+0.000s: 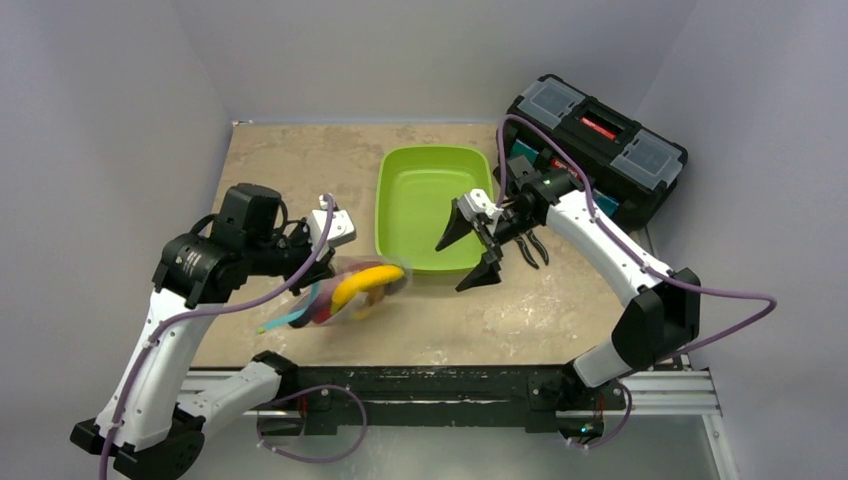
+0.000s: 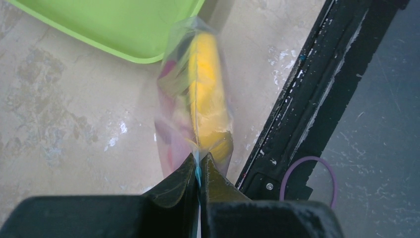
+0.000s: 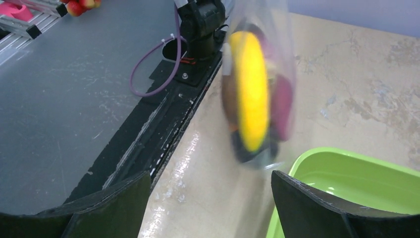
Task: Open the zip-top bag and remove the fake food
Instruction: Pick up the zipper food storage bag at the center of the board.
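The clear zip-top bag (image 1: 352,291) hangs blurred in front of the lime-green tray's near-left corner. My left gripper (image 1: 322,270) is shut on its teal zipper edge (image 2: 199,167). Through the plastic show the fake food: a yellow banana (image 2: 208,89) and red, purple and dark pieces beside it. In the right wrist view the bag (image 3: 257,84) and its banana (image 3: 251,89) hang ahead of my right gripper (image 3: 210,198). That gripper (image 1: 468,252) stands wide open at the tray's near-right rim, apart from the bag and with nothing between its fingers.
The lime-green tray (image 1: 425,200) sits at the table's middle back. A black toolbox (image 1: 600,145) stands at the back right. Black-handled pliers (image 1: 535,248) lie under the right arm. The table's black front rail (image 2: 307,99) runs in front of the bag.
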`<state>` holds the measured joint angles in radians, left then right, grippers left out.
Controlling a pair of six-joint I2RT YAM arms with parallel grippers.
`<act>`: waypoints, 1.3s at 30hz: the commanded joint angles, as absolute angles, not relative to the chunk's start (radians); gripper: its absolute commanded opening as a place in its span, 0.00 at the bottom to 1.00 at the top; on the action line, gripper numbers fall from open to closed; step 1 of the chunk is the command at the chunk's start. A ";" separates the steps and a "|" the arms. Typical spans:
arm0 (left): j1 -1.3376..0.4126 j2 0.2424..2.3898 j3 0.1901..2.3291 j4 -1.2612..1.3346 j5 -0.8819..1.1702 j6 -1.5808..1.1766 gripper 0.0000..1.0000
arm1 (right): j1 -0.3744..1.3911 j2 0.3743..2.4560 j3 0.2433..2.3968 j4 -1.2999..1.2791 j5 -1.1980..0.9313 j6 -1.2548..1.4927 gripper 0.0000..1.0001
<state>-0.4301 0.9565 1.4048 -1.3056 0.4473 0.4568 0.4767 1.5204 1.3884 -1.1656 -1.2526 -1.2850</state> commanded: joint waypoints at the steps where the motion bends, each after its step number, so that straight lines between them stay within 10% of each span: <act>1: -0.462 0.967 1.441 -1.286 0.554 0.460 0.00 | 0.487 1.545 1.473 -1.131 -1.308 -1.232 0.90; 14: -0.704 1.128 1.341 -0.755 0.629 0.151 0.00 | 0.512 1.512 1.432 -1.027 -1.346 -1.063 0.91; 39: -0.847 1.502 1.739 -0.931 0.393 0.060 0.00 | 0.505 1.383 1.253 -0.618 -1.121 -0.467 0.89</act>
<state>-0.8398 1.4921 1.6901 -0.9237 0.4088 0.1032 0.4992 1.3983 1.2659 -0.7025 -1.2098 -0.5598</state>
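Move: Hanging from the left fingers is the zipper bag; the open right gripper it is taken to lies about 21 cm to the left hand's right, 2 cm farther out and roughly level. The green bin sits some 12 cm ahead, 20 cm right and 22 cm below the left hand. From the right hand, the bag's middle is about 16 cm left, 2 cm back and 3 cm down; the pliers lie 20 cm right, 3 cm ahead and 22 cm below. Keeping its shut grip on the blue zip edge, the left hand carries the bag about 19 cm right and, after a slight draw back, some 5 cm forward, past the bin's near left corner to the right gripper, dipping and rising again late. The right hand waits wide open, rising about 2 cm, rolling and turning clockwise over 10 degrees. ##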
